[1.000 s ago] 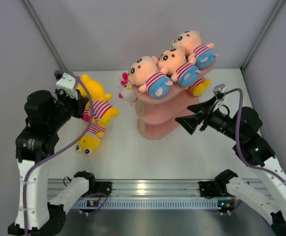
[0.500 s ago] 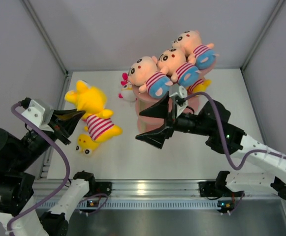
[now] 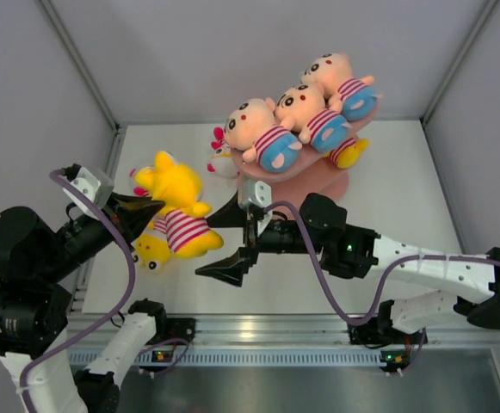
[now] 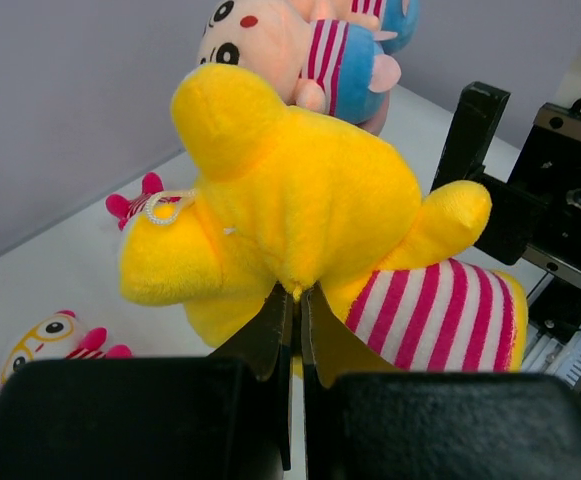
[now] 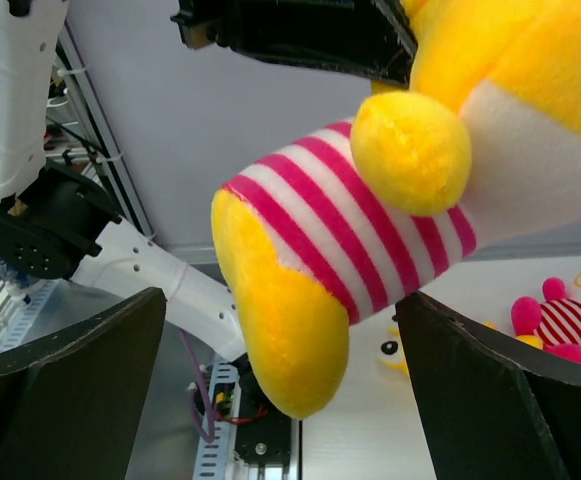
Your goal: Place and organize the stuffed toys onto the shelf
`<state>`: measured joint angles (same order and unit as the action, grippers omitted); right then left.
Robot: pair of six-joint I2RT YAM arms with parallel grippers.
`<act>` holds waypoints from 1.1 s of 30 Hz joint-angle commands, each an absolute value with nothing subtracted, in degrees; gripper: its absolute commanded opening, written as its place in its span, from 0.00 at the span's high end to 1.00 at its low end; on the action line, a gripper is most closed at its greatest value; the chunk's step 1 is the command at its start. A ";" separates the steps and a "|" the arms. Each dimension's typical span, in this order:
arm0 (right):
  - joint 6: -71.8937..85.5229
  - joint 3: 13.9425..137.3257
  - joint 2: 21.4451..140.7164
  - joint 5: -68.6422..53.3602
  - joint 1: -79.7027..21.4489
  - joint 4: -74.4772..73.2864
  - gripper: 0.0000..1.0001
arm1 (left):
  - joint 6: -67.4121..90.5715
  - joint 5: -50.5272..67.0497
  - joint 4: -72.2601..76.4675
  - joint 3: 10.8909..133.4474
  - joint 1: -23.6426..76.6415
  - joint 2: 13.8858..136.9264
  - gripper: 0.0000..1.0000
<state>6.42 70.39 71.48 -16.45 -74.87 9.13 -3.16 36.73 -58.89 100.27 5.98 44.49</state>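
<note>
My left gripper (image 3: 149, 209) (image 4: 298, 296) is shut on a pinch of fabric at the back of a yellow stuffed toy (image 3: 177, 200) (image 4: 300, 190) in a pink-and-white striped shirt, held above the table. My right gripper (image 3: 222, 245) (image 5: 282, 335) stands wide open, its fingers (image 5: 65, 390) on either side of this toy's yellow legs (image 5: 290, 330) without touching them. The pink shelf (image 3: 323, 184) at the back carries three peach toys (image 3: 258, 131) in blue shorts on its top board. A yellow striped toy (image 3: 349, 151) lies on a lower board.
A yellow toy (image 3: 151, 251) lies on the table under the held one. A small white and pink toy (image 3: 222, 160) sits left of the shelf, and a small pink-limbed one (image 4: 50, 340) shows on the table. Grey walls close in left, right and back.
My right arm has swung left from beside the shelf to the yellow toy, jaws wide. The left arm has raised the held toy a little higher above the table.
</note>
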 commanded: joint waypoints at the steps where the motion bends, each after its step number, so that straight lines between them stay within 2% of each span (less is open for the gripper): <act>1: 5.53 74.09 71.63 -15.39 -75.59 14.06 0.03 | -3.69 38.84 -58.01 98.79 5.62 43.77 1.00; 2: 5.71 74.18 71.80 -15.03 -75.67 14.24 0.06 | -3.69 39.28 -57.92 98.62 5.62 43.68 1.00; 5: 6.24 74.36 72.24 -14.42 -75.67 13.89 0.32 | -3.78 39.29 -57.92 98.44 5.62 43.60 1.00; 6: 6.33 74.53 72.33 -14.15 -75.59 13.19 0.44 | -3.87 39.20 -57.92 98.35 5.62 43.51 1.00; 7: 6.24 75.05 72.33 -13.45 -75.59 12.14 0.68 | -4.04 39.03 -57.92 98.09 5.62 43.42 1.00; 9: 5.98 75.41 71.72 -12.22 -75.59 8.90 0.89 | -4.57 37.98 -58.18 97.56 5.62 43.07 1.00; 10: 5.28 74.98 71.20 -10.91 -75.59 7.92 1.00 | -5.53 37.53 -58.79 96.60 5.62 42.81 0.96; 11: 4.84 74.80 70.76 -10.38 -75.67 6.69 1.00 | -6.06 37.01 -58.97 96.07 5.62 42.63 0.79; 13: 2.74 74.10 69.18 -8.97 -75.67 1.43 1.00 | -7.47 34.29 -59.59 94.32 5.71 42.01 0.65; 14: 1.77 74.09 68.82 -8.88 -75.67 -1.64 1.00 | -7.91 33.15 -59.85 93.78 5.71 41.75 0.54; 15: 0.54 74.44 68.38 -8.79 -75.67 -4.28 1.00 | -8.43 32.00 -60.11 93.17 5.71 41.23 0.34; 18: -3.94 74.27 67.51 -6.78 -75.94 -14.39 1.00 | -9.14 25.51 -60.12 90.97 5.71 40.00 0.14; 22: -7.29 72.95 65.83 -2.12 -79.18 -25.21 1.00 | -9.84 17.50 -60.21 87.81 5.71 38.85 0.08; 26: -8.52 73.03 65.82 2.71 -81.47 -38.88 1.00 | -10.28 13.63 -60.20 85.70 5.71 38.14 0.06; 29: -7.83 74.79 68.36 9.91 -82.18 -47.17 1.00 | -10.46 13.54 -60.12 84.64 5.62 37.97 0.06; 33: -5.55 77.43 73.47 26.04 -82.18 -64.02 1.00 | -10.55 13.62 -60.12 84.29 5.62 38.06 0.06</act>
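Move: The yellow toy is still pinched in the shut left fingers, its middle about 3 cm to their right and 1 cm ahead; from the right hand its middle lies some 5 cm ahead, 5 cm left and 5 cm higher, one foot already hanging between the open fingers. The pink shelf's middle is roughly 30 cm ahead and 23 cm right of the right hand. On the table, from the left hand, the frog toy lies about 16 cm ahead and 11 cm left, the panda toy 27 cm ahead and 15 cm left. The right hand stays nearly in place while its fingers shut on the yellow toy's foot, and only then do the left fingers open wide and let go, that hand drawing off down, left and a little forward towards the frog toy, turning some 20 degrees counter-clockwise. Keeping its pinch, the right hand then carries the toy about 18 cm down and 12 cm to the right towards the shelf's near end, tipping its left-pointing fingers steeply downward by over 50 degrees. ##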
